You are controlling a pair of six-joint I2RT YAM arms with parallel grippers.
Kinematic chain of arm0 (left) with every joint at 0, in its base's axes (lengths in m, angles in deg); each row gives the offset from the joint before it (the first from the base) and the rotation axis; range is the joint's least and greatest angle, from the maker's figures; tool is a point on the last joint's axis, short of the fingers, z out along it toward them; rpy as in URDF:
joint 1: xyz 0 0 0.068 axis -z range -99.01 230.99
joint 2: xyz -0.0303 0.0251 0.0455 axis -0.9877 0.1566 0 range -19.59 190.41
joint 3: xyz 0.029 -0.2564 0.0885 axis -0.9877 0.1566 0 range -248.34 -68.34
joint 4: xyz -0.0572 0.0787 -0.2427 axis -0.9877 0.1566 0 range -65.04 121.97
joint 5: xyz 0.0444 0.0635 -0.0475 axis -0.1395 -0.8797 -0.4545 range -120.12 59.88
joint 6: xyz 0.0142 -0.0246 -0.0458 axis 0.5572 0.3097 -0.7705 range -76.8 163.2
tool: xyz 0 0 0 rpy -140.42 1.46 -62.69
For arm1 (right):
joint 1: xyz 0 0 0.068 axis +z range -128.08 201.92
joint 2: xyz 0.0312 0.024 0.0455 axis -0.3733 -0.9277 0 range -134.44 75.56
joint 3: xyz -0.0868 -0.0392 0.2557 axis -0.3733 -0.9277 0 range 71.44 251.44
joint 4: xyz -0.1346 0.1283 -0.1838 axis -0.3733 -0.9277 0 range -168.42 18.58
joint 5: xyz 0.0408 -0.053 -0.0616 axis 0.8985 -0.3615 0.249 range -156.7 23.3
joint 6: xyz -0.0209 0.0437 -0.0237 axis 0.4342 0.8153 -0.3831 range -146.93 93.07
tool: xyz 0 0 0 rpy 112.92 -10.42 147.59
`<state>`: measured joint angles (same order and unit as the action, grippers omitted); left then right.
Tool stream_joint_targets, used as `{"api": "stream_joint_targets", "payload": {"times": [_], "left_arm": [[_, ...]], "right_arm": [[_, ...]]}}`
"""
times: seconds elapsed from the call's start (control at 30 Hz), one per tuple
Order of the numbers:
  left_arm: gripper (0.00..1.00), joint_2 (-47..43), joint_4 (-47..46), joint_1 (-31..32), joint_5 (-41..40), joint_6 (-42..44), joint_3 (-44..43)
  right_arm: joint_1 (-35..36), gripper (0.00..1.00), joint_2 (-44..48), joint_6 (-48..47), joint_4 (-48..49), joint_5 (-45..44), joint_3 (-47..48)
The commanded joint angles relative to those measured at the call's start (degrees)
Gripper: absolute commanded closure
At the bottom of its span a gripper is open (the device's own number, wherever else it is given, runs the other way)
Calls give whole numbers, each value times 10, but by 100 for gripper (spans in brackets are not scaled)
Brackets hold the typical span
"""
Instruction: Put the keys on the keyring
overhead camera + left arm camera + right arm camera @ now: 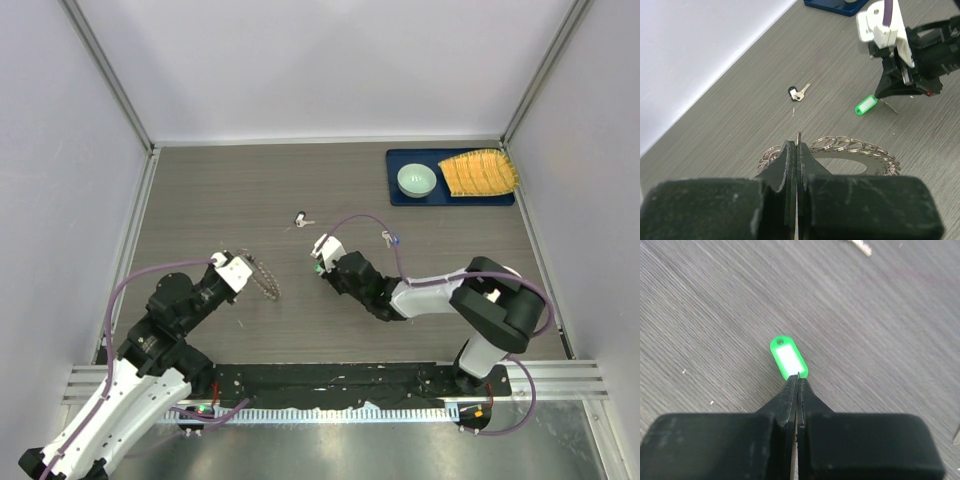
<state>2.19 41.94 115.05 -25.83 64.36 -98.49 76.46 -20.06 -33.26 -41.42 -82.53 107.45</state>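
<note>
The keyring (855,147) is a wide ring bristling with small split rings, held up left of centre above the table (265,282). My left gripper (798,145) is shut on its rim, and a thin metal edge pokes out above the tips. The green key (788,356) lies on the wood just right of the keyring. My right gripper (798,380) is shut on its near end, with the green tag sticking out ahead of the tips. In the top view the right gripper (322,262) sits at table centre. A blue key (388,238) lies behind the right arm.
A dark-headed key (797,93) lies loose beyond both grippers (302,219). At the back right a blue tray (400,160) holds a green bowl (416,180) and a yellow ridged item (480,173). Grey walls enclose the table on three sides.
</note>
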Motion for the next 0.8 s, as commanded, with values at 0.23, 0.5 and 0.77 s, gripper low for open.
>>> {"api": "stream_joint_targets", "payload": {"times": [0.23, 0.5, 0.77], "left_arm": [[100, 26, -31, 0, 113, 26, -20], [100, 85, -24, 0, 201, 41, -64], [100, 164, -24, 0, 315, 53, -116]], "right_arm": [[-4, 99, 192, -40, -72, 54, -4], [-19, 99, 312, -69, -143, 150, 9], [-37, 99, 394, -98, -195, 300, 34]]}}
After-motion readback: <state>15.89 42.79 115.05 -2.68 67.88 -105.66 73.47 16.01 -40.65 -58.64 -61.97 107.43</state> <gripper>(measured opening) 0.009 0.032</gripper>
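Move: The right hand already pinches the green key at or just above the table. From this hand the keyring, hanging in the left fingers, lies about 9 cm to the left, 7 cm back and 16 cm higher. On the table, the black-tag key is roughly 13 cm ahead and 3 cm left, the blue-tag key some 8 cm ahead and 15 cm right. For the left hand the green key is about 6 cm ahead, 13 cm right and 19 cm below. Keeping its pinch on the green key, the shut right hand lifts it fast, about 17 cm, easing back 5 cm towards the keyring's height while the fingers level out and swing counter-clockwise. The left hand, still gripping the keyring, carries it some 6 cm right and slightly back towards the key, dipping a little and rising again as it turns clockwise. ##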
